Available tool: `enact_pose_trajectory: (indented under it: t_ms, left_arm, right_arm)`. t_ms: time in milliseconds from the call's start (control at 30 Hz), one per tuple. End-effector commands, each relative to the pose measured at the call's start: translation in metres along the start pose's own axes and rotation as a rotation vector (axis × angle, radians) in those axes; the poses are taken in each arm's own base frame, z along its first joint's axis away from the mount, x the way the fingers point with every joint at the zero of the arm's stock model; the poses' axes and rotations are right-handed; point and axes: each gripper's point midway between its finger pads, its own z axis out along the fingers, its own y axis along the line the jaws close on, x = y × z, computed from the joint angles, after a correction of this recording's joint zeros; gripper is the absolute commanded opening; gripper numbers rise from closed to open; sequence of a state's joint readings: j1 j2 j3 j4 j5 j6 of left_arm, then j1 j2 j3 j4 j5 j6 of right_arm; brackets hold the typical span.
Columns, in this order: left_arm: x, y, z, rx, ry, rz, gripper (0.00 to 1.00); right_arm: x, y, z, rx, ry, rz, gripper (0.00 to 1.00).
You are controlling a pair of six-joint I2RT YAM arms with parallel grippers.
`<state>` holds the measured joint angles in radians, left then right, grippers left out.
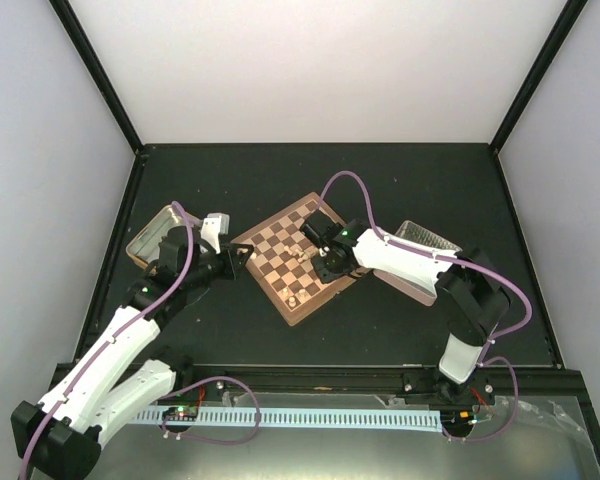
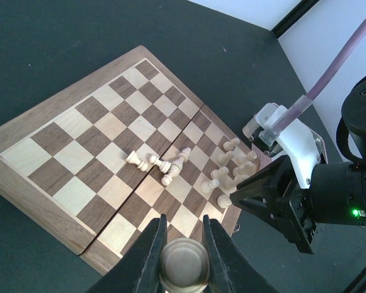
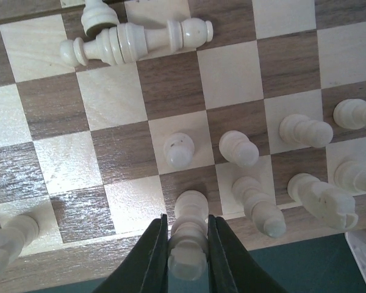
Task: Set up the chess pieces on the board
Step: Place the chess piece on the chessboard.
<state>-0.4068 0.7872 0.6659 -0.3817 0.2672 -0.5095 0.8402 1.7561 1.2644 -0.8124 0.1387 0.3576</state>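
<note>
The board (image 1: pixel 280 270) lies turned like a diamond at the table's middle. My left gripper (image 2: pixel 183 244) is shut on a cream chess piece (image 2: pixel 183 267), seen end-on, just off the board's near edge (image 2: pixel 24 165). In the top view this gripper (image 1: pixel 244 253) sits at the board's left corner. My right gripper (image 3: pixel 188 229) is shut on a cream piece (image 3: pixel 190 210) that stands upright on a dark square in the edge row. Several cream pieces (image 3: pixel 239 148) stand beside it. Four pieces (image 2: pixel 158 163) lie toppled mid-board.
A metal tin (image 1: pixel 152 235) sits left of the board behind my left arm, and another tin (image 1: pixel 425 245) lies to the right under my right arm. The right gripper's black body (image 2: pixel 293 207) shows close in the left wrist view.
</note>
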Motion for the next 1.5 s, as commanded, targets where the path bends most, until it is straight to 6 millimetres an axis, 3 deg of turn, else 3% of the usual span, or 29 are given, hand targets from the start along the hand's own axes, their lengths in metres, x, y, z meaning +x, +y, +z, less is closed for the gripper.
enact_pose_trajectory:
  t_ms: [0, 100, 233, 733, 900, 1000, 1100, 1233, 1467]
  left_arm:
    - [-0.002, -0.004, -0.003, 0.015, -0.004, 0.003, 0.02]
    - [-0.002, -0.004, -0.003, 0.016, -0.003, 0.001, 0.01]
    - [-0.003, -0.005, -0.003, 0.019, -0.004, -0.001, 0.01]
    - [-0.006, -0.012, -0.005, 0.052, -0.008, -0.012, 0.02]
    - [-0.013, -0.037, -0.010, 0.175, -0.012, -0.038, 0.02]
    - [-0.017, -0.063, -0.016, 0.306, 0.011, -0.082, 0.03]
    - [-0.027, -0.086, -0.026, 0.410, 0.022, -0.119, 0.05]
    - [-0.037, -0.105, -0.034, 0.486, 0.033, -0.142, 0.05]
    - [-0.036, -0.113, -0.037, 0.536, 0.065, -0.170, 0.05]
  right_arm:
    - [-0.008, -0.003, 0.001, 0.028, -0.041, 0.004, 0.15]
    - [-0.008, -0.003, 0.003, 0.026, -0.043, 0.007, 0.15]
    - [-0.005, -0.002, 0.001, 0.020, -0.038, 0.012, 0.23]
    - [-0.019, -0.001, -0.037, -0.026, -0.128, 0.028, 0.34]
    - [-0.036, 0.028, -0.073, -0.221, -0.290, -0.042, 0.35]
    - [-0.047, 0.059, -0.114, -0.395, -0.475, -0.133, 0.38]
    - [-0.045, 0.090, -0.154, -0.552, -0.631, -0.251, 0.44]
    - [-0.049, 0.110, -0.199, -0.658, -0.782, -0.321, 0.54]
    - [-0.063, 0.121, -0.209, -0.649, -0.814, -0.375, 0.57]
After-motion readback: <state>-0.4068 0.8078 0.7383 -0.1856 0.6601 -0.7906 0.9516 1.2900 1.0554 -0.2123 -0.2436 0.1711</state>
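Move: The pale chess piece being set down stands in the right hand's fingers, its middle about 2 cm below them. A pawn stands about 2 cm farther out and 2 cm left of it, another standing piece 2 cm farther out and 2 cm right; fallen pieces lie some 4 cm out and 5 cm left. The left hand's held piece is roughly 17 cm left, 2 cm back and 13 cm above. From the left hand, the piece being set down lies some 17 cm right, 2 cm ahead, 16 cm below. The pale piece, already on its square near the board's right-hand edge, is let go as the right fingers open; that hand lifts off, slowly then fast, about 19 cm up and 10 cm left, drawing back a little and swinging its fingertips leftward, opening wider towards the piece in the left hand. Late on, the left hand, keeping its grip, rises some 8 cm and goes right to meet it, rolling its left side down. ##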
